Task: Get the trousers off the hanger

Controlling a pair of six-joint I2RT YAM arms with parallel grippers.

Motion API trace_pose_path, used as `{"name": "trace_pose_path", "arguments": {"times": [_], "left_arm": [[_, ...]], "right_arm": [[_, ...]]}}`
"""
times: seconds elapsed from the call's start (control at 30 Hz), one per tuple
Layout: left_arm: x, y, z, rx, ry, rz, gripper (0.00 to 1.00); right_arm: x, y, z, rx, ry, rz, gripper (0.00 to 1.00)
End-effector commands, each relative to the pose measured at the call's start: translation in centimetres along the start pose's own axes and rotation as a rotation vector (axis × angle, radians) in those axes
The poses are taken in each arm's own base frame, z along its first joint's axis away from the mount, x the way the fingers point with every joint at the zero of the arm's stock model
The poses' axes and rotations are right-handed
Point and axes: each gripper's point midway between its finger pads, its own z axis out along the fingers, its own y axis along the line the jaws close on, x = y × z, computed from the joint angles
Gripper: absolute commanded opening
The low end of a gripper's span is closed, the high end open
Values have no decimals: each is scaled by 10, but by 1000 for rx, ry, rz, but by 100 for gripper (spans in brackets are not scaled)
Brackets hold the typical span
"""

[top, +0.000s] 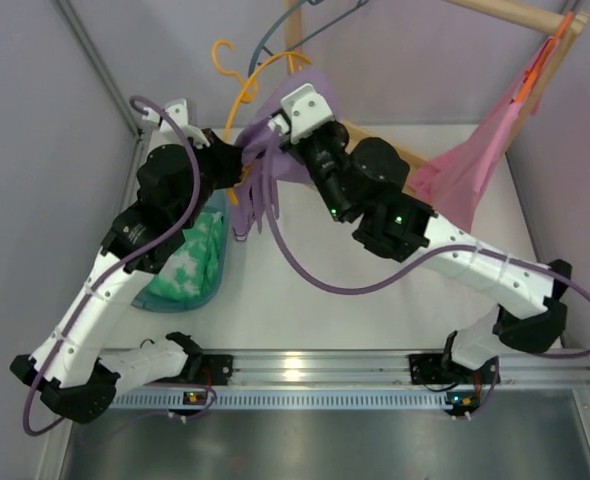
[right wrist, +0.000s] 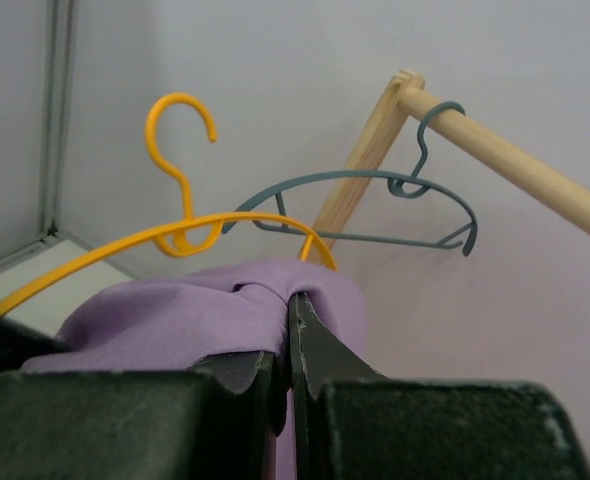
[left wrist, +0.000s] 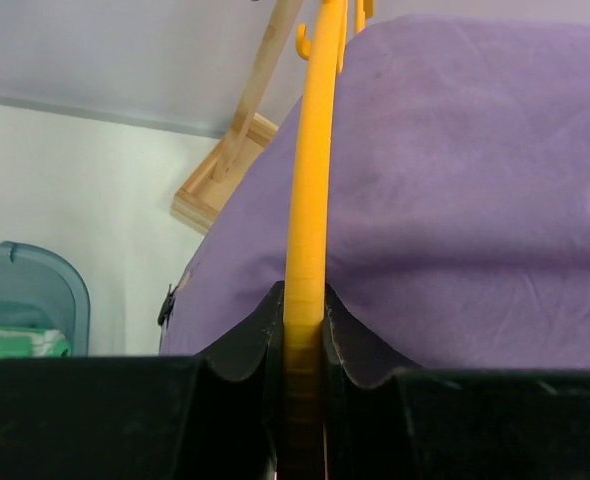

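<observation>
The purple trousers point(top: 260, 175) hang bunched over the yellow hanger point(top: 237, 95) at the back middle. My left gripper point(top: 233, 163) is shut on the hanger's arm; in the left wrist view the yellow arm point(left wrist: 307, 220) runs up from between my black fingers point(left wrist: 245, 345), with the purple cloth point(left wrist: 455, 200) behind it. My right gripper point(top: 275, 128) is shut on a fold of the trousers point(right wrist: 195, 320) just under the hanger point(right wrist: 180, 235); its fingers point(right wrist: 320, 345) pinch the cloth.
A teal basin point(top: 190, 265) with green-and-white cloth stands at the left. A grey-blue hanger point(right wrist: 375, 200) hangs on the wooden rail point(right wrist: 515, 160). A pink garment point(top: 475, 160) on an orange-red hanger hangs at the back right.
</observation>
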Motion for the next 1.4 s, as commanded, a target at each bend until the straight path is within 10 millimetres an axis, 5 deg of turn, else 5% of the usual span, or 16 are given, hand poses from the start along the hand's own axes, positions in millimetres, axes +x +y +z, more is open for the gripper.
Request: {"name": "trace_pose_path", "arguments": {"times": [0.0, 0.13, 0.43, 0.47, 0.5, 0.6, 0.7, 0.77, 0.83, 0.9, 1.1, 1.37], "left_arm": [[-34, -5, -3, -3, -48, 96, 0], [-53, -22, 0, 47, -69, 128, 0], [-71, -49, -5, 158, -104, 76, 0], [-77, -53, -8, 174, -116, 70, 0], [-78, -54, -7, 174, -115, 69, 0], [-83, -54, -6, 165, -131, 75, 0], [-89, -57, -7, 175, -144, 77, 0], [-93, -62, -10, 198, -157, 73, 0], [-97, -67, -12, 224, -162, 68, 0], [-102, -73, -15, 245, -172, 65, 0], [-104, -75, -10, 246, -177, 100, 0], [-101, -73, 2, 217, -170, 108, 0]], "right_arm": [[-63, -74, -43, 44, -197, 309, 0], [-33, -40, -58, -108, -131, 333, 0], [12, -4, -70, -187, 7, 424, 2], [15, -5, -70, -177, 18, 428, 6], [17, -4, -70, -175, 25, 430, 23], [25, -2, -73, -183, 57, 427, 51], [28, -1, -75, -190, 72, 432, 64], [33, 1, -73, -182, 86, 429, 54], [36, 2, -69, -177, 95, 438, 34], [44, 10, -63, -190, 120, 427, 34], [39, 47, -62, -357, 131, 413, 99], [54, 85, -63, -431, 221, 355, 99]]}}
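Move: Just ahead of the right fingers, already shut on a gathered part of them, lie the purple trousers, their middle roughly 2 cm forward, 1 cm left and 7 cm lower. The yellow hanger's neck is about 6 cm ahead, 4 cm left and 1 cm up; the grey hanger is some 12 cm ahead, 4 cm right and 5 cm up. From the left hand, gripping the yellow hanger, the trousers' middle is around 3 cm forward, 5 cm right and 5 cm up. Drawing back and right about 4 cm each with the pinched cloth, the right hand then sinks, opens its fingers wide to let go, and swings left while still dropping, some 12 cm down in all, tipping down and turning counter-clockwise to face the trousers. The left hand keeps its grip on the yellow hanger, rising about 5 cm and easing right with a slight clockwise turn. ##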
